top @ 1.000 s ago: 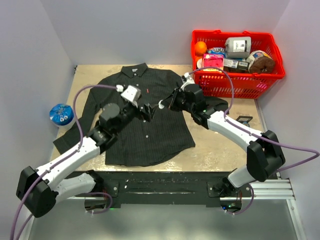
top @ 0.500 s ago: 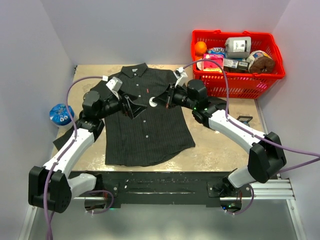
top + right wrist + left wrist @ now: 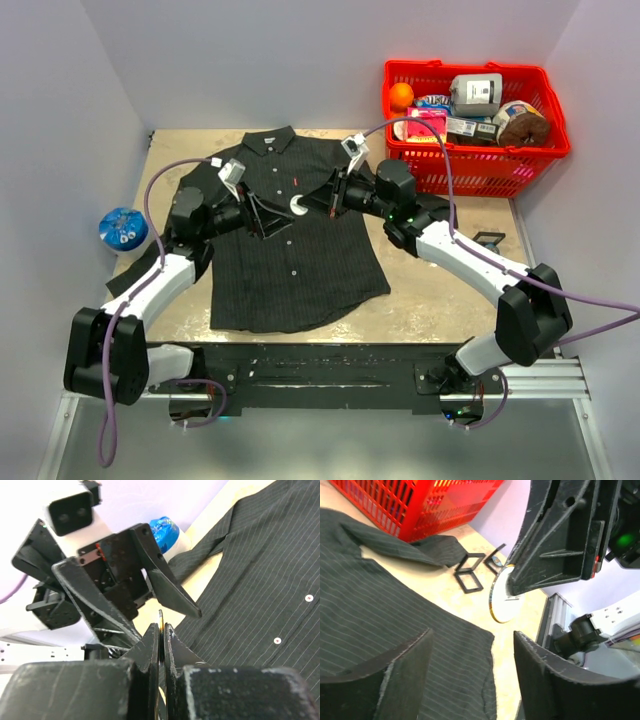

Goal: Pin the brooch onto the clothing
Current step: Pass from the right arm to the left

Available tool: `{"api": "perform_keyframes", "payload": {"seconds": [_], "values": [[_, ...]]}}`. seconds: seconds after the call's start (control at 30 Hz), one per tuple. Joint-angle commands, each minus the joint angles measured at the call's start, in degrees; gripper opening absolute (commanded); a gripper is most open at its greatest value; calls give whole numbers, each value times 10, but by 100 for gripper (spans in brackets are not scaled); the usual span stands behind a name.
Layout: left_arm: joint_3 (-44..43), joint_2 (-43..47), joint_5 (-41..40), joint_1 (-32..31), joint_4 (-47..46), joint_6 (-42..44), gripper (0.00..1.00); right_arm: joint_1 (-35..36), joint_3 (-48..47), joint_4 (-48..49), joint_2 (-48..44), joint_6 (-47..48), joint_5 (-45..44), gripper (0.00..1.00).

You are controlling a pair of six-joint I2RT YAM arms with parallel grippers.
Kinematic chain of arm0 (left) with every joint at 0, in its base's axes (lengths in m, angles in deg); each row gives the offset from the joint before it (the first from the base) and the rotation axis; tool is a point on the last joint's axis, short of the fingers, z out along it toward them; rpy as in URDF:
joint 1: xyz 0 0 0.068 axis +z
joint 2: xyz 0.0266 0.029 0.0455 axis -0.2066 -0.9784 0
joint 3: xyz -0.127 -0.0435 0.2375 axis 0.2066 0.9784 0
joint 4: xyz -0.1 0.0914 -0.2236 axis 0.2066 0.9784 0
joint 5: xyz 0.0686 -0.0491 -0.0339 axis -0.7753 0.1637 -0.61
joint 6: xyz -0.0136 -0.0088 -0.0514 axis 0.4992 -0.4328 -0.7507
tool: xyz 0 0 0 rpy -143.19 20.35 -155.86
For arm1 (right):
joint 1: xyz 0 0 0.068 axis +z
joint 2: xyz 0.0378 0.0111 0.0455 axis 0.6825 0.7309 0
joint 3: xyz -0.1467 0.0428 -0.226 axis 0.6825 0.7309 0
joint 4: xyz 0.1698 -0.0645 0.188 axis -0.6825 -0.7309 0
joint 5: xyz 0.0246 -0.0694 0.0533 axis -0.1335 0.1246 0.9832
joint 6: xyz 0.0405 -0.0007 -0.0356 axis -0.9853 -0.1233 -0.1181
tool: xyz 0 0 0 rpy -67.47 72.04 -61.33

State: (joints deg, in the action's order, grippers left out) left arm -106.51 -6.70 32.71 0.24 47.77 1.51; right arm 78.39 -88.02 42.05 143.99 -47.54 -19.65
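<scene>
The clothing [image 3: 290, 270] is a dark pinstriped shirt lying flat on the table, collar toward the back; it also shows in the left wrist view [image 3: 380, 610] and the right wrist view [image 3: 265, 580]. The brooch [image 3: 298, 206] is a white disc with a gold rim, held above the shirt's chest. My right gripper [image 3: 312, 206] is shut on it; its thin edge [image 3: 160, 622] sticks out between the pads. My left gripper [image 3: 268, 216] faces it from the left, open, with nothing between its fingers [image 3: 405, 680]. The brooch [image 3: 505, 600] hangs just ahead of them.
A red basket [image 3: 470, 165] full of groceries stands at the back right. A blue round object [image 3: 122, 228] sits at the table's left edge. Small black clips [image 3: 487, 240] lie on the table to the right, also visible in the left wrist view [image 3: 470, 575].
The right gripper has carried the brooch leftward over the shirt's chest. The left arm turned its gripper to face the brooch, and its jaws have narrowed somewhat.
</scene>
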Motion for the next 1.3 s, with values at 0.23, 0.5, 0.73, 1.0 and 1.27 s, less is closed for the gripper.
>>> {"api": "perform_keyframes", "payload": {"seconds": [0.23,0.5,0.73,1.0,1.27], "values": [[38,-21,28,3,-182,-138,54,10,7,28,-9,7,22,0],[46,-24,25,3,-209,-158,47,19,-2,32,2,4,26,0],[47,-36,27,3,-230,-180,36,25,2,34,6,4,23,0],[50,-28,34,2,-221,-173,12,25,10,19,-5,13,-5,0],[13,-21,57,2,-79,-62,0,24,-15,-80,-17,90,-33,45]]}}
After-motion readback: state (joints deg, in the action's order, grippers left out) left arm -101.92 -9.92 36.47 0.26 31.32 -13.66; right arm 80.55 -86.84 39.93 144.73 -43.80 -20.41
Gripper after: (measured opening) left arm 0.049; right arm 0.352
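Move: The brooch, gripped at the right fingertips, sits about 4 cm to the right of the left hand and 3 cm above it, roughly level fore and aft; from the right hand it is about 3 cm left. The half-open left gripper waits some 7 cm left of the right hand and 3 cm below it. Roughly 22 cm beneath the left hand lies the shirt, its middle about 9 cm ahead and 2 cm right, its red tab 20 cm ahead and 2 cm right. Ease the right gripper back and left about 1.5 cm, carrying the brooch to the left fingers, then let it sink some 2 cm. Draw the left gripper back about 1.5 cm, tipping its fingers up roughly 10 degrees, and close it to pinch the brooch's free edge. Once it is shut, part the right fingers to let go. ##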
